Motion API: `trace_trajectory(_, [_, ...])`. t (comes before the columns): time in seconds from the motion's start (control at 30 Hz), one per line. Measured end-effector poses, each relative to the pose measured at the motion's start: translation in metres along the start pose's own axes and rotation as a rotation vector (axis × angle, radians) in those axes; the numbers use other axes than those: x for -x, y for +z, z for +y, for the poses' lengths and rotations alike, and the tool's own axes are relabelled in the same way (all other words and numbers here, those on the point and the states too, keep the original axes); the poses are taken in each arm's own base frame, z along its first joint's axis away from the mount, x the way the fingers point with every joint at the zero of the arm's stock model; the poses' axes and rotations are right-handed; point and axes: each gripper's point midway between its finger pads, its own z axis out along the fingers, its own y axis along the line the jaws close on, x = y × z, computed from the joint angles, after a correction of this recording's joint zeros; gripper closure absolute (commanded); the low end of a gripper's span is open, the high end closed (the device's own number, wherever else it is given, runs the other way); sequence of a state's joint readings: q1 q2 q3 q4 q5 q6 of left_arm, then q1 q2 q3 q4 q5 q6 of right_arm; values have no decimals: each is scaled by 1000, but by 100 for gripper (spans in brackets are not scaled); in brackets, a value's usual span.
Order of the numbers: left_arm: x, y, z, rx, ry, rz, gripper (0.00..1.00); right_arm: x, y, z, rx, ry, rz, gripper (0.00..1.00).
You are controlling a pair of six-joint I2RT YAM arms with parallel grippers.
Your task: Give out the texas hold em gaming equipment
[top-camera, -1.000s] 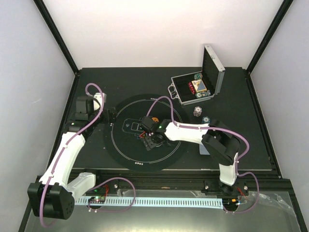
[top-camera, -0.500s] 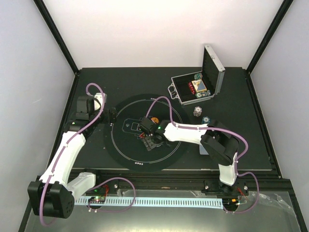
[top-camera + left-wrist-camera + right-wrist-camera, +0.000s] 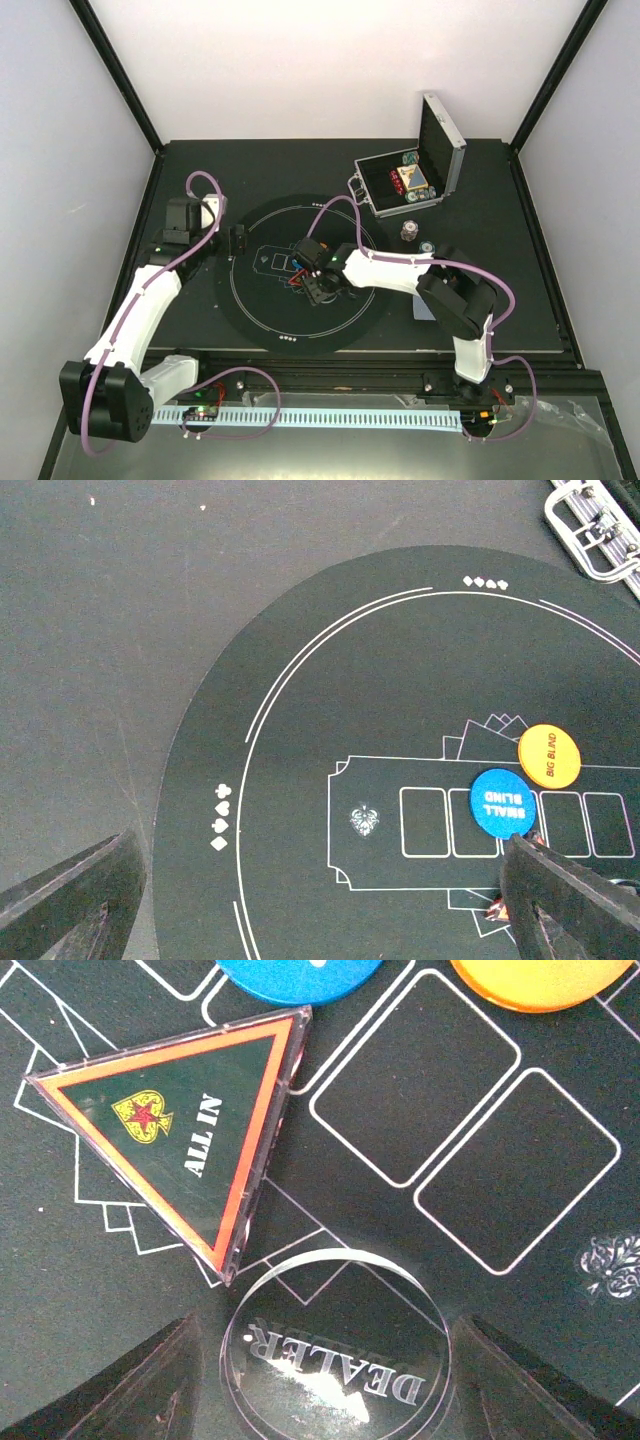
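Note:
My right gripper (image 3: 318, 288) hangs low over the middle of the black mat (image 3: 260, 312). A clear round disc marked DEALER (image 3: 335, 1345) lies flat between its fingers (image 3: 150, 1385). The right finger is at the disc's rim and a thin gap shows at the left one, so the gripper (image 3: 335, 1380) is open. Beside the disc lies the red-edged ALL IN triangle (image 3: 190, 1130). Beyond it are the blue disc (image 3: 300, 972) and the orange disc (image 3: 540, 980). My left gripper (image 3: 238, 240) is wide open and holds nothing at the mat's left edge. It looks at the blue SMALL BLIND disc (image 3: 503, 802) and the orange BIG BLIND disc (image 3: 549, 755).
The silver case (image 3: 410, 180) stands open at the back right with chips and cards inside. Two small chip stacks (image 3: 409, 232) (image 3: 427, 246) sit in front of it. A grey-blue card (image 3: 423, 311) lies by the right arm's elbow.
The right gripper's jaws have narrowed around the clear dealer disc and the wrist has shifted slightly on the mat. The left arm has edged forward and to the right.

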State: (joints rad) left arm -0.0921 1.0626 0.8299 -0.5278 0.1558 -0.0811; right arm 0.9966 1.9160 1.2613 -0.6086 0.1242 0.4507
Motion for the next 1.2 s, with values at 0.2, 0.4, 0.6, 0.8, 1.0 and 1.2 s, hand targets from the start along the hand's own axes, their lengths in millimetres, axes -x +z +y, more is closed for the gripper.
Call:
trace_trajectory(0.2, [-1, 0, -2, -5, 2, 4, 1, -4, 3, 0, 4, -3, 6, 28])
trace_trajectory(0.4, [-6, 7, -2, -8, 1, 31, 1, -13, 7, -1, 13, -4, 19, 30])
trace_trajectory(0.6, [-11, 11, -2, -9, -2, 60, 1, -14, 7, -1, 18, -6, 11, 35])
trace_trajectory(0.8, [-11, 10, -3, -12, 1, 62, 1, -21, 4, 15, 35, -75, 12, 35])
trace_trajectory(1.0, [-9, 9, -4, -13, 1, 59, 1, -36, -3, 68, 123, -195, 25, 35])
trace_trajectory(1.2, [-9, 9, -4, -13, 2, 58, 1, -34, -4, 116, 193, -264, 20, 35])
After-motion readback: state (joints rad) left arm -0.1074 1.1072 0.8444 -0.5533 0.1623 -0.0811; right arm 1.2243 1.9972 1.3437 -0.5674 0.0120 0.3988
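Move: The dealer button lies between the right hand's open fingertips, its middle about 1 cm back and 1 cm below the hand point. The All In triangle is roughly 2 cm ahead and 6 cm left of that hand, the blue small blind about 8 cm ahead and 6 cm left, and the orange big blind some 10 cm ahead and 1 cm left. From the left hand, the dealer button is about 26 cm right, 7 cm back and 16 cm below. The right hand first resettles over the dealer button, easing its fingers slightly wider while sinking about 1 cm and shifting slightly back and right, then narrowing them again to pinch the rim. Keeping that pinch and staying almost level near the mat, it carries the button back and left in about equal parts, some 12 cm in all, away from the All In triangle towards the near-left part of the printed white ring, turning nearly 20 degrees counter-clockwise on the way. ##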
